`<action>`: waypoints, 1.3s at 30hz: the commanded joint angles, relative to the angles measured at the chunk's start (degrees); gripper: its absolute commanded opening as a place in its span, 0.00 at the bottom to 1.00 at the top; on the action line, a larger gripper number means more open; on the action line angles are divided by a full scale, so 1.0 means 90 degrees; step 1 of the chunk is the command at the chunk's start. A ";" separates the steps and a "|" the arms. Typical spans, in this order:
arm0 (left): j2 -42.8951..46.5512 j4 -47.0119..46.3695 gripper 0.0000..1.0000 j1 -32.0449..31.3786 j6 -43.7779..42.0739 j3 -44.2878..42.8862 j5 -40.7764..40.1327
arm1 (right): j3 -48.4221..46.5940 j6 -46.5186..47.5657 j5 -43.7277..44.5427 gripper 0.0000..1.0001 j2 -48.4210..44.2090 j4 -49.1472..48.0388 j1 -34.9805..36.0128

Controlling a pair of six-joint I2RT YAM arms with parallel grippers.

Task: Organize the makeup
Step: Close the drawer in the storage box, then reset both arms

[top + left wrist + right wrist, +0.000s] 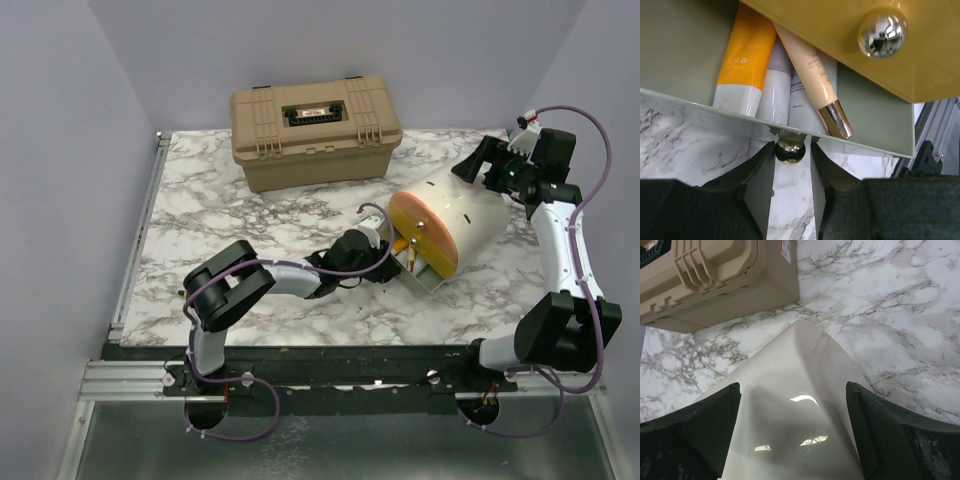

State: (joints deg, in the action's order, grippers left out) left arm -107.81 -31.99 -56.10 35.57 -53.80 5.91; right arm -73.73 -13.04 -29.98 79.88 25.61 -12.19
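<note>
The makeup lies in a grey-green drawer: an orange tube, pale tubes and a cream tube with a rose-gold cap. The drawer sticks out of the front of the cream-and-orange round organizer box. My left gripper is shut on the drawer's shiny ball knob, low at the box's front. Over the box's back end, my right gripper stands open. Its fingers straddle the glossy cream body without clamping it.
A big tan hard case stands shut at the back of the marble table, also in the right wrist view. A second ball knob sits on the orange panel above the drawer. A metal rail lines the table's left edge.
</note>
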 commanded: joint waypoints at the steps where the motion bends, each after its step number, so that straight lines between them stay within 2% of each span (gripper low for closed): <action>1: -0.0327 -0.0478 0.35 0.0023 0.0127 -0.0637 -0.0051 | 0.0235 -0.0149 -0.0729 0.92 0.0087 0.0945 0.0095; 11: -0.0904 -0.0516 0.38 -0.0083 -0.0113 -0.1368 -0.0062 | 0.0470 -0.0325 -0.1324 0.92 0.0189 0.0632 0.0104; 17: -0.1297 -0.0741 0.39 -0.0173 -0.0120 -0.1792 -0.0335 | 0.0408 -0.0206 -0.1261 0.92 0.0216 0.0775 0.0104; 22: -0.1196 -0.0765 0.50 -0.0176 -0.0200 -0.1681 -0.0406 | 0.0446 -0.0236 -0.1385 0.92 0.0207 0.0758 0.0105; 25: -0.1251 -0.0709 0.61 -0.0115 -0.0395 -0.1911 0.0255 | 0.0418 -0.0162 -0.1594 0.92 0.0224 0.0828 0.0105; 33: -0.1414 -0.0679 0.66 0.0020 -0.0139 -0.2049 0.0319 | 0.0434 -0.0176 -0.1461 0.93 0.0110 0.0866 0.0104; 39: -0.1351 -0.1073 0.71 -0.0148 -0.0168 -0.1957 -0.0394 | 0.0588 -0.0586 -0.1427 0.93 -0.0035 0.0495 0.0104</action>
State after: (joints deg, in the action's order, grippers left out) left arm -119.72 -30.98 -56.51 33.04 -68.66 9.85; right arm -71.90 -11.11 -35.70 80.47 23.29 -12.97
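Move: The lower drawer's gold knob sits right at the left fingertips, about 1 cm farther forward and 1 cm to the right, at the same height. The upper drawer's knob is some 5 cm ahead, 6 cm to the right and 6 cm higher. Inside the open drawer, the orange tube lies about 5 cm ahead and 2 cm right, the beige tube 3 cm ahead and 5 cm right, both 1 cm higher. From the right hand, the lower knob lies roughly 14 cm back, 18 cm left and 17 cm below. The lower drawer is pushed in at its knob by the left fingertips, which travel about 5 cm to the right and 3 cm forward, nearly level, towards the box. The hand then eases back a centimetre while still creeping right, and its fingers spread to about twice their gap around the knob. The right hand stays open over the far end of the box, seeming to brace it. ##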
